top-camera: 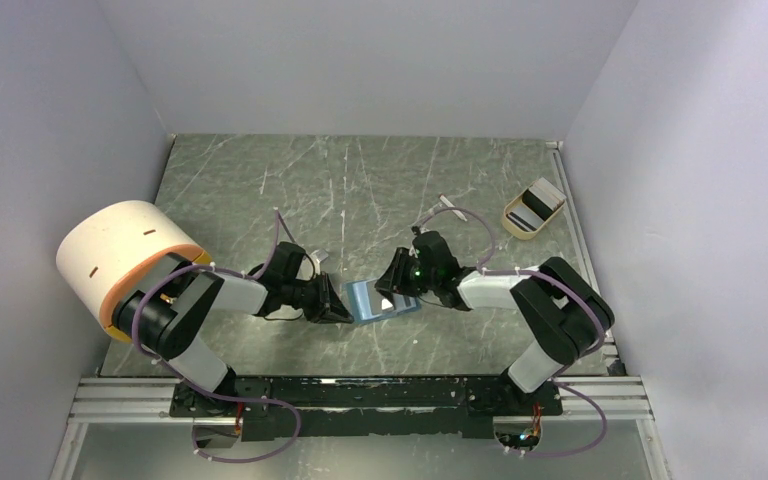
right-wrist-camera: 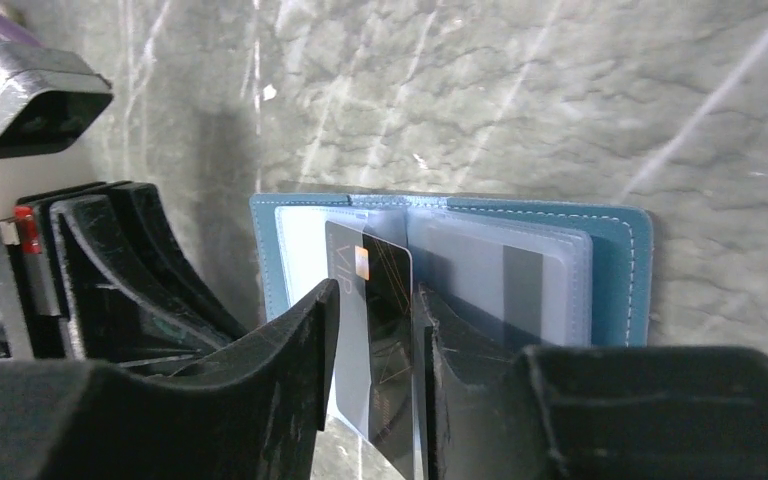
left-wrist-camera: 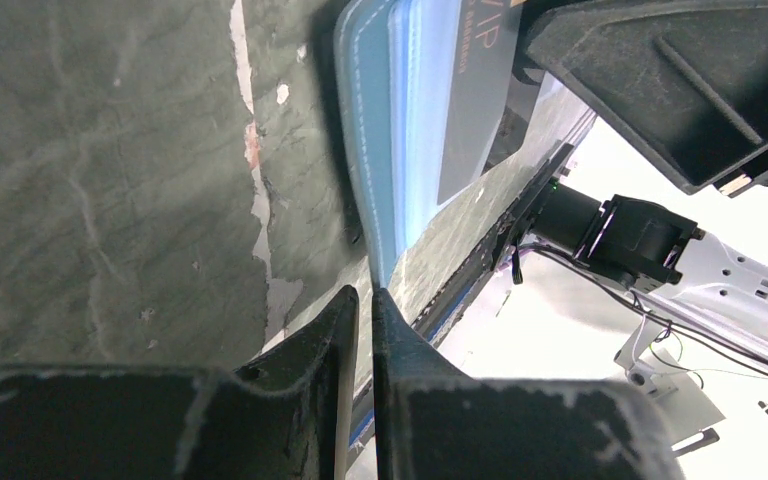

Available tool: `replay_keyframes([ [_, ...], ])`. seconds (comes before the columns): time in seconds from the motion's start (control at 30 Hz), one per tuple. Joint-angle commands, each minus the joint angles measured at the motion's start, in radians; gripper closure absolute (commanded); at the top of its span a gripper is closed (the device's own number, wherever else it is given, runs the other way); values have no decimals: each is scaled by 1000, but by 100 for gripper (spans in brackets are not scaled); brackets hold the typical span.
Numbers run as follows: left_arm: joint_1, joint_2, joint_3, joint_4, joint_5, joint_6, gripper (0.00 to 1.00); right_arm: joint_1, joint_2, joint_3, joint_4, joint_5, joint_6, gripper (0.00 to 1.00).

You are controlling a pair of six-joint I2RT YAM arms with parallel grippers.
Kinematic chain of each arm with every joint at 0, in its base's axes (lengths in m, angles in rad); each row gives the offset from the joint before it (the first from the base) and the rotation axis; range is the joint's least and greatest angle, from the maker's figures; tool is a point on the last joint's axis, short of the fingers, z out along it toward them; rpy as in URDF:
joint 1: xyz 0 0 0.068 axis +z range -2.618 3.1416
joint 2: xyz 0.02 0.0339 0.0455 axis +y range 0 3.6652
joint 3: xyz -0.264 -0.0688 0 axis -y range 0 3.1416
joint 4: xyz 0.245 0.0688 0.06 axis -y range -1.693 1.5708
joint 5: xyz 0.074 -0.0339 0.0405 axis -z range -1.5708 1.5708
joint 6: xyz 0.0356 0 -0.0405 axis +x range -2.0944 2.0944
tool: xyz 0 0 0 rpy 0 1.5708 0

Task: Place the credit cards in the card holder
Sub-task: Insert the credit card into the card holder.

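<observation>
The teal-blue card holder (top-camera: 380, 298) lies open on the table between both arms, its pale clear slots facing up (right-wrist-camera: 560, 270). My left gripper (left-wrist-camera: 365, 292) is shut at the holder's left edge. A dark credit card (right-wrist-camera: 380, 330) marked VIP lies partly over the left slots. My right gripper (right-wrist-camera: 378, 295) stands open around its near end. The card rests against the right finger and there is a gap to the left finger. A pale card with a dark stripe (right-wrist-camera: 520, 285) shows through the right sleeve.
A small tan tray (top-camera: 533, 208) holding more cards stands at the back right near the wall. A large white and orange cylinder (top-camera: 125, 260) sits beside the left arm. A thin white stick (top-camera: 450, 205) lies behind the right gripper.
</observation>
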Motion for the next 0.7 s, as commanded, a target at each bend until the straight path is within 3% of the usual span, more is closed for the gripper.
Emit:
replay_keyframes([
  [0.0, -8, 4, 0, 26, 22, 1, 84, 1, -36, 16, -233, 123, -100, 62],
  [0.3, -8, -10, -1, 61, 37, -6, 83, 1, -58, 27, -252, 109, -113, 60],
  [0.47, -7, -2, 6, 146, 19, -27, 68, 1, -65, 17, -222, 94, -110, 60],
  [0.67, -7, 121, -25, 429, 33, -175, 54, 1, -52, 8, -195, 79, -99, 60],
])
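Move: The credit card lies partly in the holder's left pocket, directly under the right fingers and about 1 cm nearer the base. The card holder's middle is about 2 cm to the right of the right hand, 1 cm back and 1 cm below. From the left hand, the card is some 5 cm to the right, 4 cm ahead and 1 cm lower, and the holder's middle about 6 cm to the right and 4 cm ahead. Carry the open right gripper about 1.5 cm to the right, rolling its left side down slightly, its fingers staying either side of the card's exposed edge with the right one against the holder by the fold; then hold there. Next bring the left gripper forward, right and up, about 3 cm in all, from the near left corner towards the left flap, opening its fingers. ##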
